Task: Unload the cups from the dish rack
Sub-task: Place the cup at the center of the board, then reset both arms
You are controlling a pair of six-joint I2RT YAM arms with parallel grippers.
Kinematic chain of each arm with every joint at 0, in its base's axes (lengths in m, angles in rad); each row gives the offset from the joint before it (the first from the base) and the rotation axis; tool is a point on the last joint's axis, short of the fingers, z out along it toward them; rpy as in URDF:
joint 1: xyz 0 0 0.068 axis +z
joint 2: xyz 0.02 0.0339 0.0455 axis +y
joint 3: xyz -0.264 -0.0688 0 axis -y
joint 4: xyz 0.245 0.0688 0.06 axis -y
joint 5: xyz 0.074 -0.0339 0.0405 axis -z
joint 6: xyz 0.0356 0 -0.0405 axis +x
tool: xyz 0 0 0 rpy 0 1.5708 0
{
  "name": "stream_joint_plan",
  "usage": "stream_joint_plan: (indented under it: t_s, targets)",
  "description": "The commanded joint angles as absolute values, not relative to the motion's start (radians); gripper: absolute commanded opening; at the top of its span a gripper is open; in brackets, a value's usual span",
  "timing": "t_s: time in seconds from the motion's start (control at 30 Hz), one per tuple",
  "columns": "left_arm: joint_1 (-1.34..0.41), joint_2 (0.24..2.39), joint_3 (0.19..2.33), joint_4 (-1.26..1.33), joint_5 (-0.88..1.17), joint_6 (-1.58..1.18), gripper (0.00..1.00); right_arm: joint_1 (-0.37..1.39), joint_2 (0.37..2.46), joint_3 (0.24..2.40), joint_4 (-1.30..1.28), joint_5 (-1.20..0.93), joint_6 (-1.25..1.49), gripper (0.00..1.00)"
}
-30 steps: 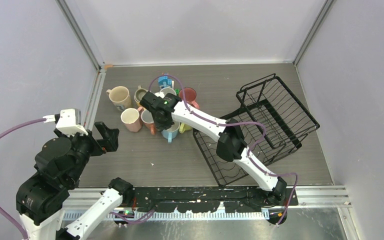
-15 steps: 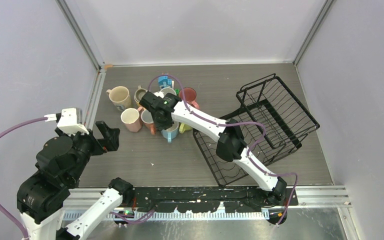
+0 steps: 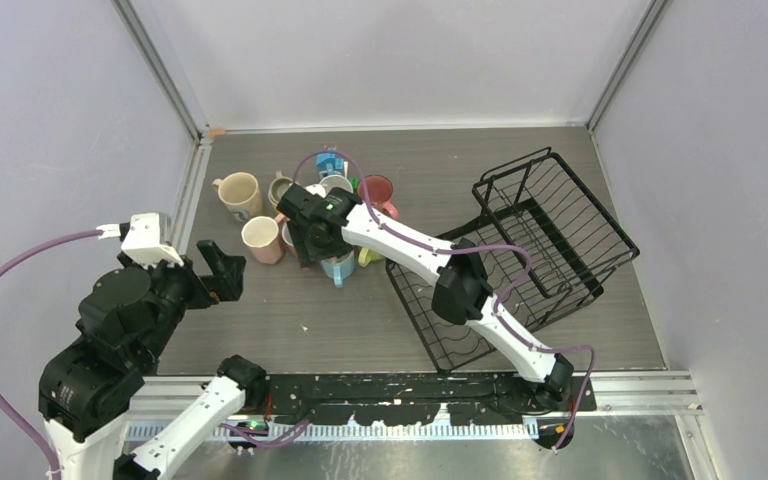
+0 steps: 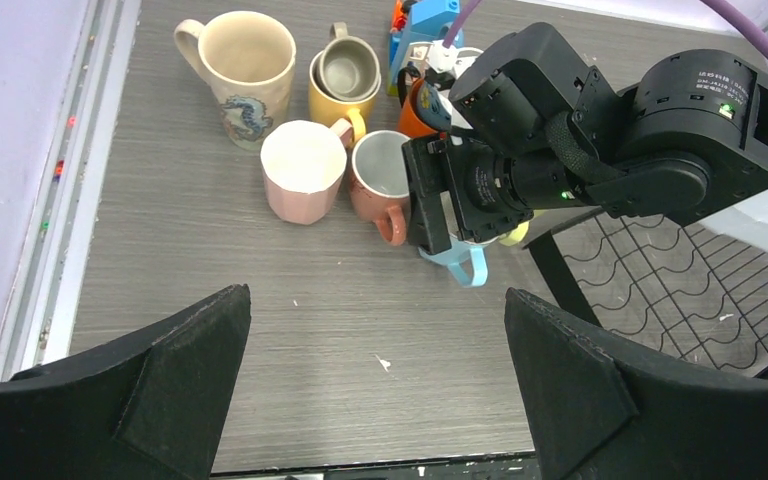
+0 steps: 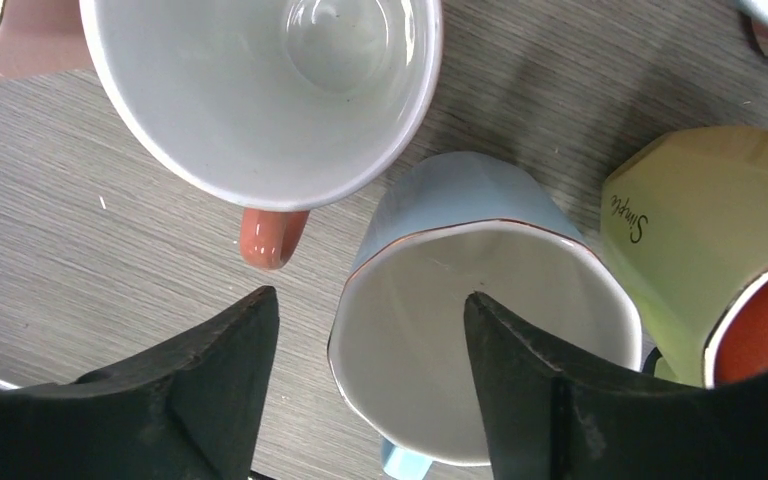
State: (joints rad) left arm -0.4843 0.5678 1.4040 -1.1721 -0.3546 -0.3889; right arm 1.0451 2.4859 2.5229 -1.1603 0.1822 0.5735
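Note:
Several cups stand clustered on the table left of the black wire dish rack (image 3: pixel 550 230), whose slots show no cups. My right gripper (image 3: pixel 312 243) is open above the light blue cup (image 5: pixel 480 310), one finger outside its wall and one over its mouth (image 5: pixel 370 297). Beside it are a terracotta cup (image 5: pixel 270 80) and a lime cup (image 5: pixel 690 210). My left gripper (image 3: pixel 218 275) is open and empty above bare table (image 4: pixel 377 292). Its view shows a cream mug (image 4: pixel 245 55), a pink cup (image 4: pixel 303 170) and a yellow mug (image 4: pixel 345 80).
A small blue-and-white toy house (image 3: pixel 328 160) stands behind the cups. A red-lined mug (image 3: pixel 378 190) stands at the cluster's right. The rack's near corner (image 4: pixel 680 290) lies close to the blue cup. Metal rails edge the table on the left and front.
My left arm has shifted slightly to the right. My right gripper has stayed over the light blue cup.

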Motion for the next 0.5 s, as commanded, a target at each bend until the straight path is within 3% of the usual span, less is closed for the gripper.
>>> stream_joint_plan:
  t_s: [0.0, 0.07, 0.13, 0.47]
  targets:
    - [-0.488, 0.598, 1.402, -1.136, -0.324, -0.408, 1.00, 1.056, 2.385, 2.570, -1.171, 0.183, 0.558, 0.76]
    - [-0.488, 0.606, 1.402, -1.133, -0.311, -0.414, 1.00, 1.060, 2.366, 2.570, -1.174, 0.179, 0.554, 0.83]
    - [-0.488, 0.608, 1.398, -1.121, -0.287, -0.417, 1.00, 1.065, 2.341, 2.568, -1.181, 0.175, 0.550, 0.99]
    - [-0.488, 0.599, 1.344, -0.959, -0.068, -0.449, 1.00, 1.066, 2.138, 2.501, -1.184, 0.220, 0.521, 1.00]
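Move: Just right of the right hand, about 3 cm off and some 4 cm below, is the middle of the blue cup, its left rim lying between the parted fingers. The salmon cup is about 6 cm left and 4 cm ahead of this hand, the pink cup 12 cm left and 4 cm ahead, the yellow-green cup 10 cm right and 2 cm ahead. From the left hand, the blue cup lies roughly 14 cm ahead, 14 cm right and 30 cm below. Spreading its already parted fingers to fully open, the right hand backs out of the blue cup, straddling the left rim no more, and climbs about 9 cm, slowly at first and then fast, tilting by some 10 degrees. Meanwhile the left hand, empty and wide open, swings about 4 cm right towards the cups, turning slightly clockwise. ##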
